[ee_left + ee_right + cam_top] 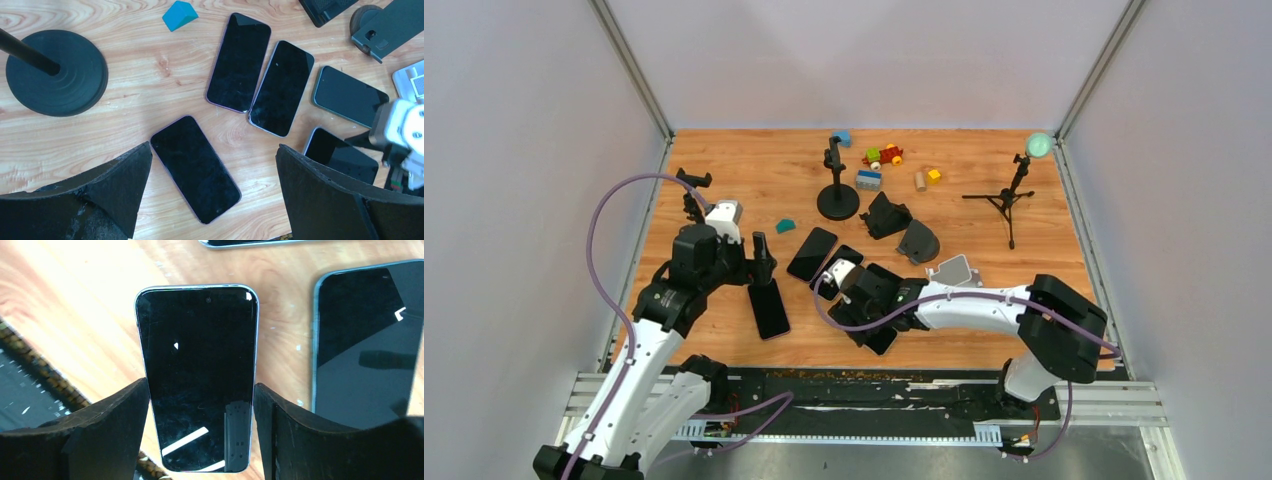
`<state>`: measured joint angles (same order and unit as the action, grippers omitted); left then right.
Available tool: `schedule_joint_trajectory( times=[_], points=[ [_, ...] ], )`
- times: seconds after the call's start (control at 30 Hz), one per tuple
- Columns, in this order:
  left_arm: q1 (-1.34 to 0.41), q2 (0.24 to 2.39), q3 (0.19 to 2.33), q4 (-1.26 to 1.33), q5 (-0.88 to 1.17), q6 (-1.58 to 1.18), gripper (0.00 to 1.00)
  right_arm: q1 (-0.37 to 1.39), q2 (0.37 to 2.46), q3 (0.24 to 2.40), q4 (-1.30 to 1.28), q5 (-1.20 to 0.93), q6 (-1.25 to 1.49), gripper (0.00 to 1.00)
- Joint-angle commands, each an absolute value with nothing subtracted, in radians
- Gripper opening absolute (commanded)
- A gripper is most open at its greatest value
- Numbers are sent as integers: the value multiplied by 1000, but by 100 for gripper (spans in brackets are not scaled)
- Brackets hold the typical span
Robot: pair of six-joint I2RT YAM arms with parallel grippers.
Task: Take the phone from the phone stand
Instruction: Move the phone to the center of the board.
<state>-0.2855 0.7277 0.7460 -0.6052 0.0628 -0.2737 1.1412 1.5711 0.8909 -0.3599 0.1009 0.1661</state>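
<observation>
My right gripper (201,390) is shut on a black phone (197,365), its fingers pressed against the two long edges near the bottom end. In the top view this phone (881,338) shows just below the right gripper (854,287). Bare wood and other phones show around it, and no phone stand is visible under it. Two black phone stands (887,215) (919,242) and a light grey one (954,270) sit behind the right arm. My left gripper (212,165) hangs open above another dark phone (195,167) lying flat, touching nothing.
More phones lie flat close by (239,62) (281,87) (349,95) (370,340). A round-based pole stand (837,200), a small tripod (1009,200), a teal block (180,14) and toy bricks (879,157) stand further back. A black mat (20,385) edges the near side.
</observation>
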Motion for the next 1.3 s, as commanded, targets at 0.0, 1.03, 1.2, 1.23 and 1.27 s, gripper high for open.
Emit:
schedule_joint_trajectory(
  times=[0.0, 1.03, 1.2, 1.23, 1.27],
  points=[
    [-281, 711, 758, -595, 50, -263, 100, 1077, 1603, 912, -345, 125, 167, 41],
    [-282, 617, 758, -624, -131, -246, 100, 1041, 1468, 1044, -451, 152, 179, 100],
    [-283, 609, 756, -624, -136, -252, 100, 1040, 1429, 1085, -551, 107, 219, 100],
    [-283, 615, 761, -631, -149, -258, 100, 1040, 1411, 1084, -555, 101, 238, 100],
    [-282, 626, 764, -636, -156, -263, 100, 1041, 1395, 1084, -560, 85, 252, 100]
  ],
)
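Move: The phone is already held in the right hand, close above the table. Its landing spot on the board lies about 4 cm ahead of the right hand, 1 cm right and 2 cm down. A teal-edged phone lies roughly 12 cm ahead and 7 cm right, a blue-edged one some 15 cm ahead and 6 cm left. From the left hand that spot is about 21 cm right, 5 cm back and 17 cm below. Keeping hold of the phone by its long edges, the right hand carries it forward about 4 cm and down nearly 2, swinging slightly right and partly back left, to set it flat beside the teal-edged phone. The fingers then open wide, let go, and the hand rises straight up some 9 cm. Late on, the open left hand shifts about 3 cm left and 2 cm up. ##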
